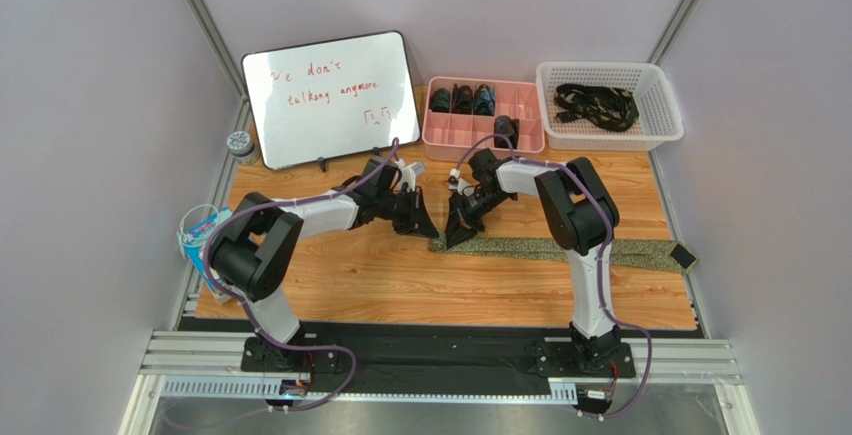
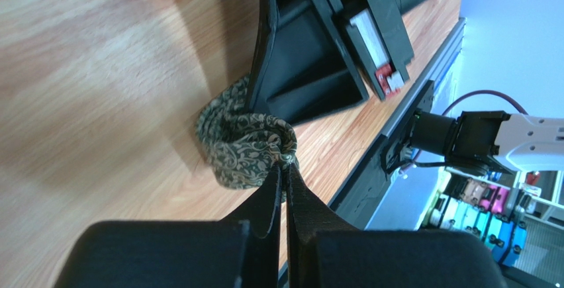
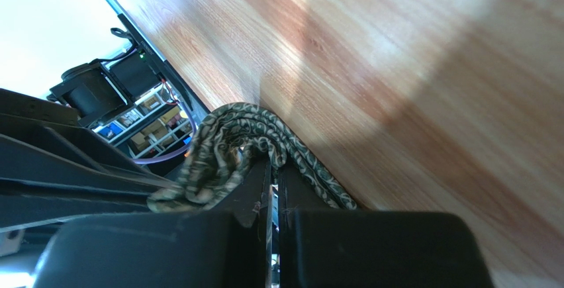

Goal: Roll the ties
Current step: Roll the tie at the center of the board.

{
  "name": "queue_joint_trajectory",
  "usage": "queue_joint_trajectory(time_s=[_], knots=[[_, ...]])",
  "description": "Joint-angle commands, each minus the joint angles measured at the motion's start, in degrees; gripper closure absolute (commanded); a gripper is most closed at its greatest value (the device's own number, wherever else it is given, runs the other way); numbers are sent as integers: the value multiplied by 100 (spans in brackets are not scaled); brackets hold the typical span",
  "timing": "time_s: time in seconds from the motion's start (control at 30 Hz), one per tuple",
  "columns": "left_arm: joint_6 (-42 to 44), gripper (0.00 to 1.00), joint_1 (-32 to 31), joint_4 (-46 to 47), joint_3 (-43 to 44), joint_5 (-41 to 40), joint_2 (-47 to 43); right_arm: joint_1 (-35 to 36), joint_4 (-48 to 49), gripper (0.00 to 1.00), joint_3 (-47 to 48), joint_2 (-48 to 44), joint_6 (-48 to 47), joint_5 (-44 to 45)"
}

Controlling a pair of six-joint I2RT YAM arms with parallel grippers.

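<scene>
An olive-green tie (image 1: 560, 249) with a pale swirl pattern lies across the wooden table, its black end (image 1: 684, 255) at the right. Its left end is wound into a small loose roll (image 2: 243, 147) standing between my two grippers. My left gripper (image 2: 286, 166) is shut, its tips pinching the outer fold of that roll; from above it sits at the roll's left (image 1: 424, 225). My right gripper (image 3: 273, 162) is shut on the layers of the tie (image 3: 228, 136) from the opposite side, just right of the roll (image 1: 456, 233). The roll's core is hidden by the fingers.
A whiteboard (image 1: 330, 95) leans at the back left, with a small jar (image 1: 240, 143) beside it. A pink compartment tray (image 1: 470, 144) holds dark rolled ties. A white basket (image 1: 610, 139) at the back right contains black patterned ties (image 1: 597, 103).
</scene>
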Motion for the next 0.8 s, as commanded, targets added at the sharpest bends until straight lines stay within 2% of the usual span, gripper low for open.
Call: queue_joint_trajectory(time_s=[0.0,0.17,0.43,0.63,0.67,0.73,0.77], knots=[[-300,100,-176,405,368,-92,368,4,123,100,105,113,-29,466],[-318,100,-202,107,544,-539,764,12,123,100,88,86,-38,457],[60,100,-202,-930,518,-1209,861,12,-88,98,228,-54,-170,536],[350,100,-211,-1352,561,-1543,887,-14,-386,86,369,-186,-380,528],[385,100,-211,-1361,562,-1578,887,-40,-500,81,378,-230,-415,510],[385,100,-220,-1397,553,-1613,870,-67,-615,77,378,-387,-538,492],[385,100,-220,-1405,553,-1648,870,-110,-737,70,395,-441,-582,501]])
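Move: The left hand already pinches the raised flap of the tie's end. The place it is taken to, the small roll on the board, lies about 5 cm below it and some 1 cm ahead, with no sideways offset. The right fingertips, shut on the tie, are roughly 2 cm to the left hand's right, 1 cm back and 5 cm lower; the pink box is about 9 cm right and 22 cm ahead. From the right hand the roll lies about 2 cm left, level in depth and height. Down some 4.5 cm and a little forward goes the left hand, fingers still shut on the tie's flap, swinging about 1.5 cm right early on and then back left, while it rolls some 10 degrees, its left side rising, to lay the flap over the roll beside the right fingertips. The right hand keeps holding the tie in place, then starts opening its fingers late and eases up barely half a centimetre. ##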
